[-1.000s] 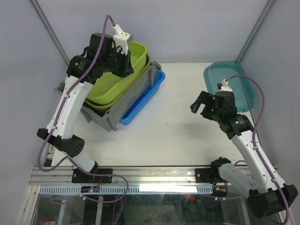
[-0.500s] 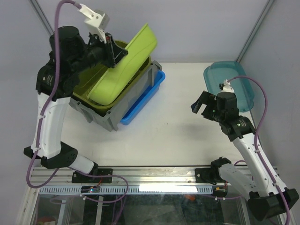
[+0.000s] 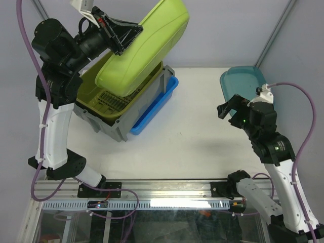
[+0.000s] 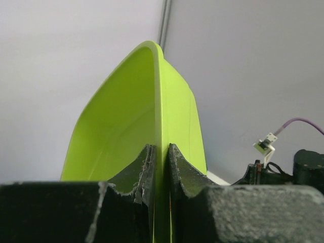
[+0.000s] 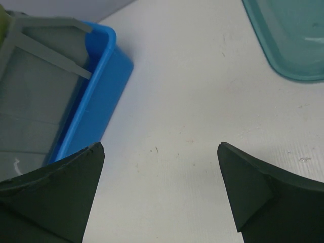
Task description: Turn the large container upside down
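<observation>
A grey ribbed crate [image 3: 112,129] stands open side up at the table's left, resting in a blue tub [image 3: 155,108]; its wall also shows in the right wrist view [image 5: 35,101]. An olive-green slotted basket [image 3: 107,99] lies inside it. My left gripper [image 3: 119,38] is high above the crate, shut on the rim of the large container, a lime-green tub [image 3: 148,46] that hangs tilted in the air. In the left wrist view both fingers [image 4: 146,167] pinch that thin rim [image 4: 159,101]. My right gripper [image 3: 231,107] hovers open over bare table, holding nothing [image 5: 159,147].
A teal tray [image 3: 248,83] lies at the back right, just behind the right gripper, and shows in the right wrist view too [image 5: 288,35]. The blue tub's edge [image 5: 98,96] is left of the right fingers. Grey walls close in the back and sides.
The left arm has lifted the lime-green tub up out of the crate and tilted it steeply, baring the slotted basket. The right arm has drawn slightly right.
</observation>
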Motion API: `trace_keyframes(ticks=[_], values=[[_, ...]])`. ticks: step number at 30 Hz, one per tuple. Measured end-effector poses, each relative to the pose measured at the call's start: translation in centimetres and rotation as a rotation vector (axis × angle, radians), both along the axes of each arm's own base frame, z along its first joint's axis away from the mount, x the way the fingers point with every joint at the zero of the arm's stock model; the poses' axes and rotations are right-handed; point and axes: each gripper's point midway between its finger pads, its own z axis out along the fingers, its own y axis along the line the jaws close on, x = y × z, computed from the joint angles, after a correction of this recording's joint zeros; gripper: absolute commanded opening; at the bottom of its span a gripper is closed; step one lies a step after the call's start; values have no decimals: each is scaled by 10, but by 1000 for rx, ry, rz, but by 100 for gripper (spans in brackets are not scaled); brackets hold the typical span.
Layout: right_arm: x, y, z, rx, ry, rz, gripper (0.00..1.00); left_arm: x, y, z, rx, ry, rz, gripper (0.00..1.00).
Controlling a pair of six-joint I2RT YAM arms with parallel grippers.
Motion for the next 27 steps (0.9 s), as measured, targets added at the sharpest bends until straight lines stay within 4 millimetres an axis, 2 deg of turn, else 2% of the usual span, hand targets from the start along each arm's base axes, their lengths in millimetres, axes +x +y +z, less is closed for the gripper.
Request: trace_keyframes(ticks=[3,7,11,14,17,19,21,23,27], values=[[-7,-10,33,11,-94,-38,99,6,-13,2,-35,13,-60,0],[-21,-25,62,21,-189,-93,99,11,-33,3,-85,48,-163,0],[-32,-41,77,16,-246,-159,99,6,-57,4,-130,68,-269,0],[-39,-51,83,13,-274,-196,99,-8,-81,2,-140,75,-344,0],[-46,-60,89,8,-301,-236,99,-27,-111,-8,-137,94,-417,0],[-51,-66,92,5,-316,-257,99,-34,-130,-21,-126,117,-446,0],[-56,-72,95,-1,-328,-281,99,-35,-149,-43,-106,159,-461,0],[-61,-78,96,-7,-336,-304,99,-31,-163,-70,-84,214,-464,0],[-70,-89,97,-17,-351,-350,99,-12,-185,-135,-58,350,-439,0]])
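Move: The left hand, high up, already pinches the lime tub's rim. The teal tub on the side it is headed for lies some 55 cm to its right, 25 cm ahead and 58 cm below. The gray crate stands about 17 cm ahead, 12 cm left and 50 cm below; the blue bin under it is about 18 cm ahead, hardly to either side, 57 cm down. From the empty right hand the teal tub is about 28 cm ahead, 23 cm right, 25 cm below. Swing the left gripper about 18 cm to the right, keeping its pinch on the lime tub's rim, away from the gray crate and towards the teal tub; stay nearly level at first, then sink some 13 cm while turning clockwise and tipping the fingers down. Meanwhile back the open, empty right hand off upward, to the right and back, clear of the oncoming tub, turning it clockwise and tipping it up. ##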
